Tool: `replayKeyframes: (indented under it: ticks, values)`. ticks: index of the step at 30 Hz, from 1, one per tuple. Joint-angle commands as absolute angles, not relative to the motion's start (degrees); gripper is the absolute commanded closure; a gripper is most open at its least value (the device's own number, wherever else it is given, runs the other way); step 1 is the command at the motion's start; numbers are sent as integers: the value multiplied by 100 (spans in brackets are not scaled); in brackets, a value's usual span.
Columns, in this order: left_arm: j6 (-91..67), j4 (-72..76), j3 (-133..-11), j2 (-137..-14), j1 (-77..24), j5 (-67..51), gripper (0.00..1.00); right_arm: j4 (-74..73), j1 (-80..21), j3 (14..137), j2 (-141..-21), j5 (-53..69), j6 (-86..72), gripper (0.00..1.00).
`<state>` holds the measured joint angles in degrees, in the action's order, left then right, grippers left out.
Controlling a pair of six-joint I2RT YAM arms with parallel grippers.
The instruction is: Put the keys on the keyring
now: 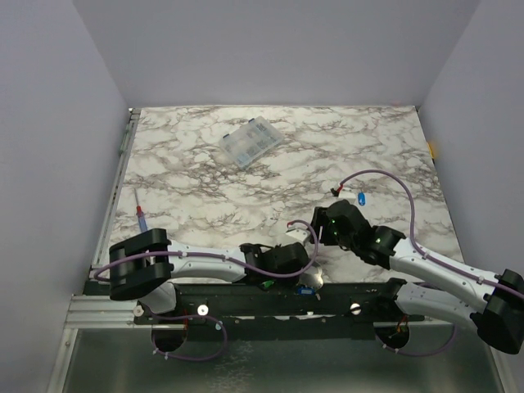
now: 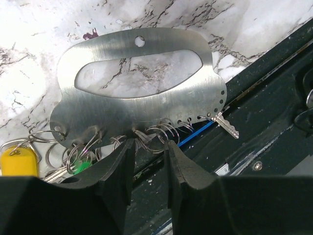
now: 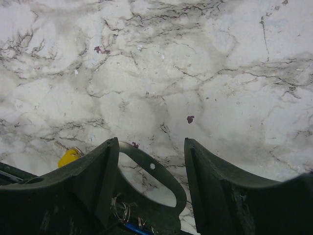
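Observation:
The keyring [image 2: 142, 110] is a brushed metal plate with an oval cut-out, lying at the table's near edge [image 1: 316, 276]. Wire rings line its lower edge. A yellow key [image 2: 19, 161], a green key [image 2: 81, 166] and a plain metal key [image 2: 226, 126] hang from them. My left gripper [image 2: 149, 147] is open a little, its fingertips right at that ringed edge with nothing clamped between them. My right gripper [image 3: 151, 144] stands wide open just above the keyring [image 3: 168, 181], with the yellow key [image 3: 68, 156] to its left. A loose blue key [image 1: 361, 199] lies on the table behind the right arm.
A clear compartment box [image 1: 252, 142] sits at the back centre. A red-and-blue screwdriver [image 1: 141, 217] lies at the left edge. The black base rail [image 2: 274, 98] runs directly under the keyring's near side. Grey walls enclose the marble table [image 1: 205, 188].

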<state>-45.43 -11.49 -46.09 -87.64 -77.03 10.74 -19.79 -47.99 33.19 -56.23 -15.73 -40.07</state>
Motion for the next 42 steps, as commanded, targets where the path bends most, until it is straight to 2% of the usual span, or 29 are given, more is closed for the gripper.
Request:
replayKeyframes:
  ticks: [1,18,39,42]
  values:
    - [-4614,-1111,-4770,-8895,-7777,1119,65,-1982,-4790,3244,-5540,-1573,-4040,37]
    - [-4521,-1134,-4819,-9046,-7808,1383,66,-1947,-4790,3252,-5545,-1494,-3988,37]
    - [-4166,-1070,-5013,-9016,-7864,1634,100,-1934,-4789,3302,-5554,-1466,-3882,40]
    - [-3976,-1078,-4995,-8829,-7861,1627,100,-1917,-4790,3326,-5527,-1448,-3812,41]
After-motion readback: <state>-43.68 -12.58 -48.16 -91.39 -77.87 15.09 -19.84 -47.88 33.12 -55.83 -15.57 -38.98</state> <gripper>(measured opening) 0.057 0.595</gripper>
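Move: The left hand hovers, a third open, over the metal holder's near edge; the split ring it closes on is barely 1 cm ahead and 1 cm below. The plate's middle lies about 3 cm ahead, 2 cm right; the green tag 2 cm ahead, 5 cm left; the yellow tag 5 cm ahead, 7 cm left; the blue tag 2 cm back, 2 cm right, all some 2 cm below. From the right hand that ring is about 11 cm back, 1 cm left, 7 cm below. The left hand eases down a bit over 1 cm onto the near edge of the metal holder, then works forward about 1 cm in the later part of the descent, its wrist tilting by some 5 degrees. As it goes forward its fingers close from about a third open to nearly shut, starting a pinch on a split ring at the middle of that ringed edge. ##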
